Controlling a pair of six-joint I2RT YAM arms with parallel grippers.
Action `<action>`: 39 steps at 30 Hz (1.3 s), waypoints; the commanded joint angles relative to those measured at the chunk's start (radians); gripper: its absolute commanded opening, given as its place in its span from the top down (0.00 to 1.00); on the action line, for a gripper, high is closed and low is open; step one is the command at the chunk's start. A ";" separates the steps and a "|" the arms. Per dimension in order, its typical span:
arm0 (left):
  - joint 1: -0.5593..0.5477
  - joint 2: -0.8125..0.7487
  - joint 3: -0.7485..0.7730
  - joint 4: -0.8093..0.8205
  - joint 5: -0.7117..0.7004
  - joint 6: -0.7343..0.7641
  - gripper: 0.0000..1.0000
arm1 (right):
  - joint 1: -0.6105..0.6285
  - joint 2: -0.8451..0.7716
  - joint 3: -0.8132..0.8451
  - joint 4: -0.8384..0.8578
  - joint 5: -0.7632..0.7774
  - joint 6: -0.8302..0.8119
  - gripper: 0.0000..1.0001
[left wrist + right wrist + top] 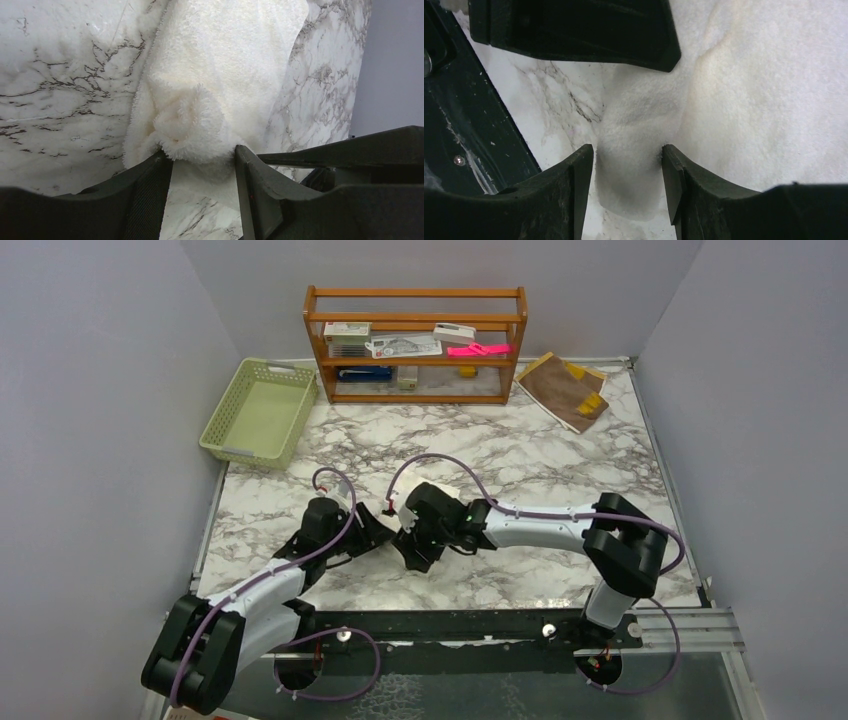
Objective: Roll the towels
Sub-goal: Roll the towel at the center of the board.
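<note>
The cream-white towel (225, 65) lies on the marble table, and one end of it is bunched into a soft roll. My left gripper (202, 155) is part open around that roll, with both fingertips pressed into the pile. My right gripper (626, 152) is closing on a fold of the same towel (749, 100), close beside the left gripper's fingers (574, 30). From above, both grippers (375, 530) (412, 545) meet at the table's near middle and hide most of the cream towel. The brown towel (563, 388) with mustard-yellow patches lies flat at the back right.
A wooden shelf (415, 340) holding small items stands at the back centre. A pale green basket (258, 412) sits at the back left. Grey walls enclose the marble table (540, 455) on three sides, and a black rail (480, 625) runs along the near edge.
</note>
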State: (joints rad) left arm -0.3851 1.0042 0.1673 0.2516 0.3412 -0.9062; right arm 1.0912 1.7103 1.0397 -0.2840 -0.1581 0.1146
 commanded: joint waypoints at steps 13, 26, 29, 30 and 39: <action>0.069 -0.106 0.135 -0.401 -0.073 0.006 0.49 | 0.033 0.101 0.021 0.007 -0.082 -0.028 0.57; 0.067 -0.117 0.255 -0.575 -0.038 0.081 0.48 | 0.042 0.121 0.074 -0.049 -0.109 -0.146 0.79; 0.069 -0.085 0.280 -0.583 -0.024 0.095 0.47 | 0.043 0.113 0.078 -0.083 -0.137 -0.201 0.80; 0.068 -0.069 0.281 -0.573 -0.008 0.094 0.47 | 0.042 0.110 0.081 -0.091 -0.153 -0.220 0.80; 0.067 0.045 0.263 -0.506 0.087 0.127 0.47 | 0.042 0.099 0.099 -0.135 -0.195 -0.294 0.79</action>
State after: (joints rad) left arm -0.3206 1.0264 0.4335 -0.2817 0.3565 -0.8230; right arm 1.1240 1.8130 1.1076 -0.3687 -0.3019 -0.1261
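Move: The roll's left end sits between my left fingertips, about 1 cm ahead and 1 cm lower. The roll's right end lies about 2 cm back from my right hand and 2 cm below, neither left nor right. The towel's flat part spreads some 10 cm straight ahead of my right hand, 3 cm lower; from my left hand it is about 4 cm ahead and 6 cm right. I push my open right fingers down about 2 cm and back almost as far over the roll's right end. I pinch it near the board, then draw it about 1 cm farther back while turning my wrist some 15 degrees counter-clockwise. My left hand, still half open, shifts nearly 3 cm left, rises, then dips back around the roll's left end, its fingers tipping downward. ##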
